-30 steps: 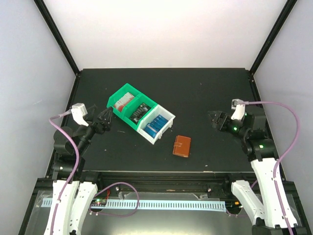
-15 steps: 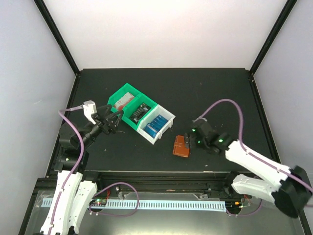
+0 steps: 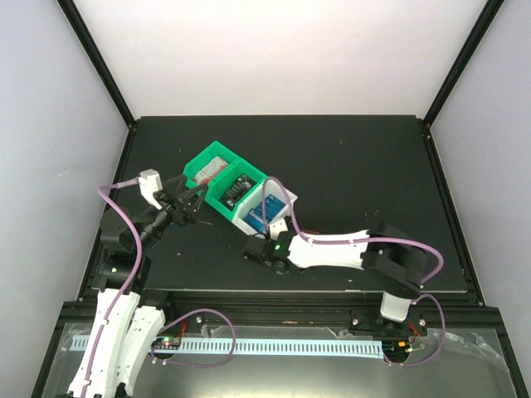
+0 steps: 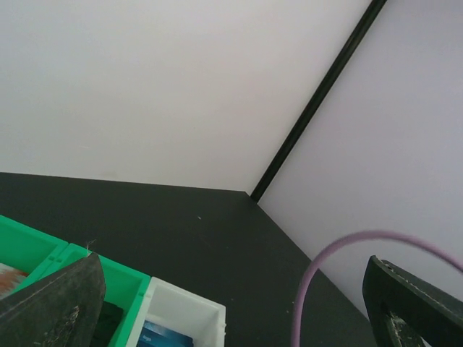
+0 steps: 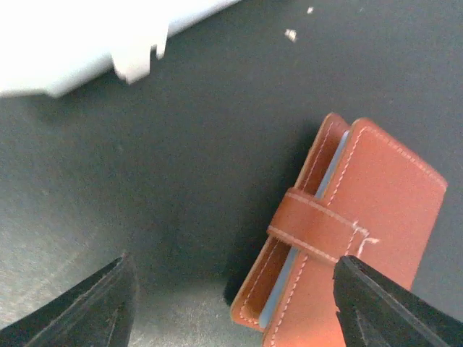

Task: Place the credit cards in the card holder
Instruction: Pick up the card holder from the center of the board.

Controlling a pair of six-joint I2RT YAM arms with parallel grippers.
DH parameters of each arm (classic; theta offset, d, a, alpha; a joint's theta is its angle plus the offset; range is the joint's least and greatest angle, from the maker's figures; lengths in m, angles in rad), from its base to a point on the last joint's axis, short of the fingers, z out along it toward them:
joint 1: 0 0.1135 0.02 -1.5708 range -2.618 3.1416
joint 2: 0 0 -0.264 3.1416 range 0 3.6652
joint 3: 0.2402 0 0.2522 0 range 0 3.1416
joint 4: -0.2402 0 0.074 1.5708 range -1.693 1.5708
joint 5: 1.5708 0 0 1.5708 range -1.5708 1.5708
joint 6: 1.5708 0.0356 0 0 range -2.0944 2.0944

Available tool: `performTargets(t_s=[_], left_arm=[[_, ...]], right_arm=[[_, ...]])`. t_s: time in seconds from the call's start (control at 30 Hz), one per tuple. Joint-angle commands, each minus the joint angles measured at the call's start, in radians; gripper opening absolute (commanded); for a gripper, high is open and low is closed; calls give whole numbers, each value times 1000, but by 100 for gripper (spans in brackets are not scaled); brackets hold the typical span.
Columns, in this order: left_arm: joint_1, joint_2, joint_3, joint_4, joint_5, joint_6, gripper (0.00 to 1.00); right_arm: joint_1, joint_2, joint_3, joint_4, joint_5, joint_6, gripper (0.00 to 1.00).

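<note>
The credit cards lie in a row of three bins: red-and-white ones [image 3: 213, 168] in the far green bin, black ones [image 3: 236, 189] in the middle green bin, blue ones [image 3: 262, 212] in the white bin. A blue card [image 4: 163, 336] shows in the left wrist view. My left gripper [image 3: 189, 205] hovers open just left of the bins, holding nothing. My right gripper [image 3: 255, 249] is stretched across to the bins' near side and is open and empty. The brown card holder [image 5: 347, 238] lies shut on the table, strap across it, near the right fingertip [image 5: 394, 307]. The arm hides it from above.
The green bins [image 3: 199, 166] and the white bin [image 3: 286, 199] sit at an angle left of the table's middle. The white bin's corner [image 5: 137, 61] is close above my right gripper. A purple cable [image 4: 311, 282] arcs over the table. Black frame posts stand at the back corners.
My right arm has swung from the table's right side across to the left and now covers the card holder. My left gripper has edged right toward the bins.
</note>
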Motion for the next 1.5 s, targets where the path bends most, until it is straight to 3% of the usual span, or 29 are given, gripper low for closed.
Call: performTargets(t_s=[0.0,0.53,0.7,0.87,1.13,1.27,1.47], left_arm=[[-6,-9,14,-31,-59,7,99],[-5,-4,24,-46,-93,11,99],[-5,-3,26,-47,-97,12,99],[-6,-2,26,-47,-99,13,99],[-5,2,24,-49,-103,16,99],[-6,1,22,-49,-109,18,99],[-6,1,26,-59,-108,21,99]], right_arm=[[45,74,35,-118,116,107,73],[50,137,14,-209,231,223,35],[50,105,8,-206,226,221,31],[51,104,7,-224,240,237,36],[48,153,-18,-219,245,263,35],[45,162,-32,-195,239,260,30],[39,134,-40,-179,233,249,10]])
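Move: The card holder lies about 7 cm to the right of my right hand and 3 cm ahead, some 4 cm below it. The white box of blue cards is about 10 cm ahead and 2 cm left of that hand, and the green tray with black cards roughly 15 cm ahead and 8 cm left. From my left hand, the card holder is some 22 cm to the right, about 1 cm back and roughly 33 cm below. I dip my right hand about 2 cm, then sweep it to the right, some 6 cm in all, onto the near part of the card holder's strap side, rolling the wrist about 20 degrees so my fingers lean to the right. The fingers close most of the way, open a touch as I lift a centimetre, then draw nearly shut as I sink again, their tips coming against the top cover's edge below the strap. ##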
